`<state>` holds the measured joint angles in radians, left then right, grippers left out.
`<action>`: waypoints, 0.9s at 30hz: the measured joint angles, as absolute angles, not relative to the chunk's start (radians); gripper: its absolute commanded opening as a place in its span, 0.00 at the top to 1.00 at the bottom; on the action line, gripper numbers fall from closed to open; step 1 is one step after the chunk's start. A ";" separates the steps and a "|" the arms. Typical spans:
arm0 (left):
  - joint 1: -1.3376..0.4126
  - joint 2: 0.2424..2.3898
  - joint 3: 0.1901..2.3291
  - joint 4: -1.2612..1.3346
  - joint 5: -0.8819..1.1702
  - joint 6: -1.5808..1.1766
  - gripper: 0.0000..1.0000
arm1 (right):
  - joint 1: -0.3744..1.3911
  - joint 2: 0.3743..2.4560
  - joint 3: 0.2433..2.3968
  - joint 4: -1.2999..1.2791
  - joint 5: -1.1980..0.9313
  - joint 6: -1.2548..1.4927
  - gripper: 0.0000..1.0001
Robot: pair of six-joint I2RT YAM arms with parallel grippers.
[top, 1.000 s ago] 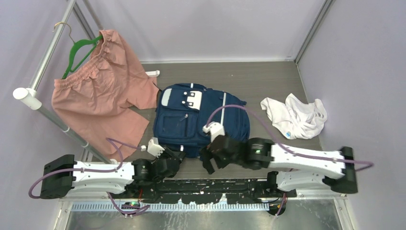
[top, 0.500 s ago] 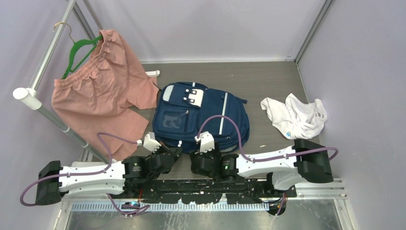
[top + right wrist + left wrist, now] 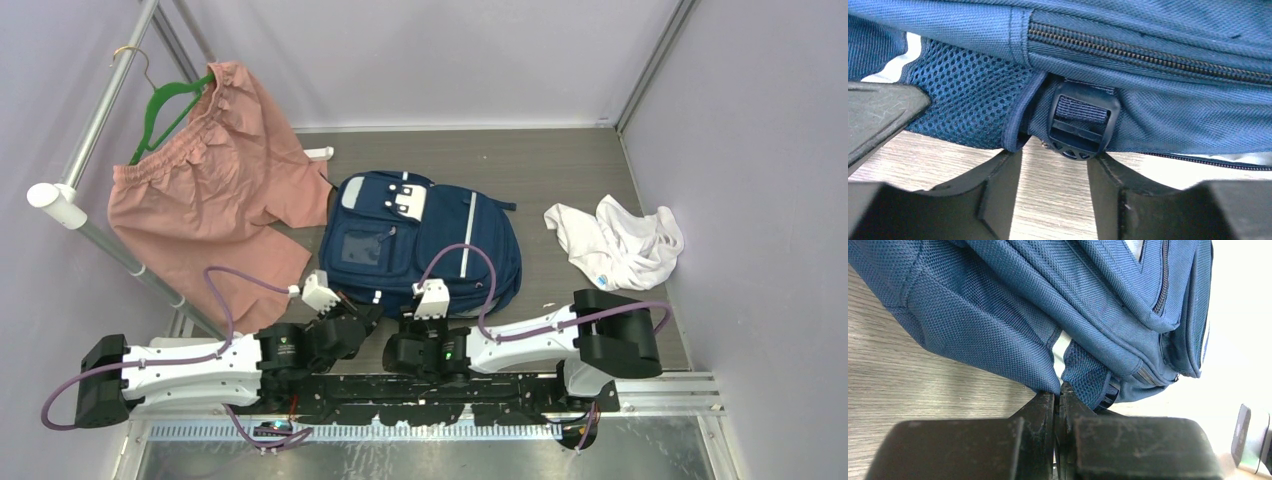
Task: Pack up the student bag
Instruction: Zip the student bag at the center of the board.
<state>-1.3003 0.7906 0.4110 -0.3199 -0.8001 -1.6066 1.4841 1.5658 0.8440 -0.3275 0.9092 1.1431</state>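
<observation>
The navy student bag (image 3: 420, 235) lies flat in the middle of the table, front pocket up. My left gripper (image 3: 365, 315) is at the bag's near left corner. In the left wrist view it (image 3: 1058, 390) is shut, pinching a fold of the bag's bottom edge (image 3: 1013, 345) beside a white stripe. My right gripper (image 3: 412, 325) sits at the near edge just to the right of it. In the right wrist view it (image 3: 1055, 155) is open, its fingertips (image 3: 1008, 160) on either side of a black strap buckle (image 3: 1082, 122) beside a mesh panel (image 3: 963, 95).
Pink shorts (image 3: 205, 190) hang on a green hanger (image 3: 160, 110) from a metal rail (image 3: 100, 130) at the left. A crumpled white cloth (image 3: 620, 240) lies right of the bag. A small white piece (image 3: 318, 153) rests at the back by the shorts.
My left gripper has closed on the bag's near edge. The right arm has swung left and low to the near edge, its jaws narrowing. The bag's near part has shifted slightly.
</observation>
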 measured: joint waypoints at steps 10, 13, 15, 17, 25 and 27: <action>-1.300 0.765 0.411 -0.320 -0.801 -1.584 1.00 | 1.485 1.614 0.856 -0.317 0.955 1.193 0.53; -1.300 0.763 0.411 -0.320 -0.801 -1.584 1.00 | 1.485 1.643 0.867 -0.305 0.968 1.192 0.63; -1.300 0.762 0.411 -0.320 -0.801 -1.585 1.00 | 1.485 1.657 0.867 -0.298 0.976 1.193 0.82; -1.300 0.762 0.411 -0.320 -0.803 -1.587 1.00 | 1.484 1.664 0.867 -0.297 0.986 1.196 0.99; -1.297 0.744 0.431 -0.418 -0.829 -1.649 1.00 | 1.483 1.620 0.831 -0.330 1.018 1.266 0.99; -1.277 0.723 0.452 -0.472 -0.835 -1.665 1.00 | 1.483 1.555 0.779 -0.363 1.021 1.301 0.99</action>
<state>-1.2770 0.7231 0.4522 -0.4721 -0.8352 -1.6650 1.4826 1.5555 0.7792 -0.3626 1.0210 1.3006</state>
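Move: The zip pull sits right at the right fingertips, only about 1 cm ahead and 1 cm below them, between the open fingers. The strap buckle is some 2 cm to the right of that gripper and 1 cm ahead; the mesh pocket is about 4 cm to its left and 1 cm ahead. From the left gripper, already pinching the bag's side fabric, the pull lies roughly 7 cm right, 1 cm back and 6 cm lower. Ease the right gripper about 1 cm forward and 1 cm down onto the zip pull, close the fingers on it, then drag it quickly to the right along the zip past the buckle, roughly 3 cm by the hand's own travel. Keep the left fingers shut on the bag's fabric and, as the right hand pulls, draw them some 2 cm left and slightly up against it. ##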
